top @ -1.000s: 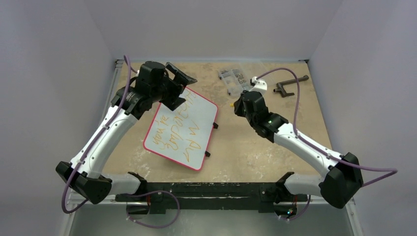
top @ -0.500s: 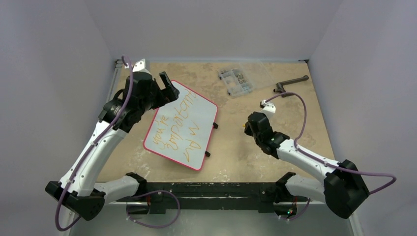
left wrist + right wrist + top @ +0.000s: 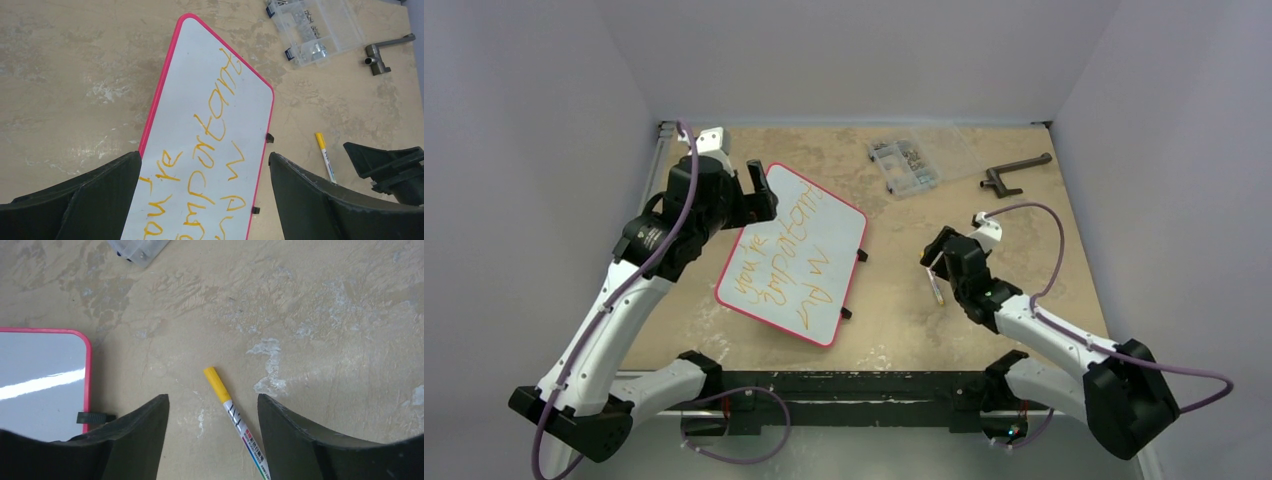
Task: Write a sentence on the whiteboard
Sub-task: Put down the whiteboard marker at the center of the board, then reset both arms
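The whiteboard (image 3: 852, 225) with its red rim lies flat at centre left, slanted. The sentence (image 3: 789, 265) runs across it in orange-yellow handwriting; in the left wrist view the sentence (image 3: 212, 135) reads "you're important" with more letters beside it. My left gripper (image 3: 762, 195) hovers open over the whiteboard (image 3: 195, 65), touching nothing. A yellow-capped marker (image 3: 937, 288) lies on the table right of the board. My right gripper (image 3: 212, 402) stands open with the marker (image 3: 235, 415) lying loose between its fingers, untouched.
A clear plastic parts box (image 3: 904, 163) sits at the back centre. A dark metal handle (image 3: 1014, 172) lies at the back right. Small black tabs (image 3: 861, 255) stick out of the board's right edge. White walls close the table on three sides.
My right arm has drawn back from the parts box toward the near side and opened, leaving the marker on the table. My left arm has pulled back from the board's far corner.
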Controlling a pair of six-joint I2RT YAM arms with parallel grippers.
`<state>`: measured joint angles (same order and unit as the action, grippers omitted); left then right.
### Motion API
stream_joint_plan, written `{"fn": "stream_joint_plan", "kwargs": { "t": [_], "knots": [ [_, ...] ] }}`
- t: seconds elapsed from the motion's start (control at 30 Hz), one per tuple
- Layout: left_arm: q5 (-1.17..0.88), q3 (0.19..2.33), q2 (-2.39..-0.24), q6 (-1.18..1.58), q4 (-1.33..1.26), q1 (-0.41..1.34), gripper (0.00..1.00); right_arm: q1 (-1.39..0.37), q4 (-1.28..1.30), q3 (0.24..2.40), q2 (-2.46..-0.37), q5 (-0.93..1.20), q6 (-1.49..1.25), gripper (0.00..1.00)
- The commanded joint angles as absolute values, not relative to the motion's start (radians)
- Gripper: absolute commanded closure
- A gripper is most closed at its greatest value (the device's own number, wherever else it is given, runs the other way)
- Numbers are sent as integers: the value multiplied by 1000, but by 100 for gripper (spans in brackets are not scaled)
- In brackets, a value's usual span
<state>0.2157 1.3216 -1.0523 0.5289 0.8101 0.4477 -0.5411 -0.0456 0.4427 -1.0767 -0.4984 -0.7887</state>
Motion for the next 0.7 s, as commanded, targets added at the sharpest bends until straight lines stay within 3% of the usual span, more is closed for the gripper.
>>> {"fn": "stream_joint_plan", "kwargs": {
  "t": [0.0,0.03,0.1,0.13,0.43,0.67],
  "knots": [
    [231,1346,-1028,465,839,439,0,-536,-33,436,-1000,-532,-822,31],
    [234,1348,-1026,461,846,438,0,-536,-24,435,-983,-532,-826,26],
    [238,1350,-1021,450,858,437,0,-536,9,445,-951,-531,-832,4],
    [240,1349,-1018,445,864,436,0,-537,29,452,-935,-531,-830,1],
    [288,1315,-973,375,892,430,0,-536,112,636,-865,-435,-621,1],
    [311,1277,-887,312,849,429,0,-535,29,713,-682,-320,-491,1]
  ]
}}
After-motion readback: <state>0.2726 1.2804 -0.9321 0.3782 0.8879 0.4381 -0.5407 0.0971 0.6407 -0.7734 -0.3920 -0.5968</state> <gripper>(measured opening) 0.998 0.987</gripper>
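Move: The marker already lies loose on the bare table under the right hand, its middle some 5 cm below and about 1 cm to the right, level fore and aft, with the yellow cap pointing forward. From the right hand, the whiteboard's middle is about 32 cm left and 4 cm ahead, and the parts box about 7 cm left and 28 cm ahead. From the left hand, the marker lies roughly 35 cm right, 2 cm back and 26 cm below. The marker is left lying as the right fingers, already half open and clear of it, spread fully and the right hand rises almost straight up by about 15 cm, slowly at first and then faster, tipping its fingers up and turning somewhat counter-clockwise, some 20 degrees in all. The open left hand meanwhile eases left and back about 5 cm, away from the marker, rolling slightly. ##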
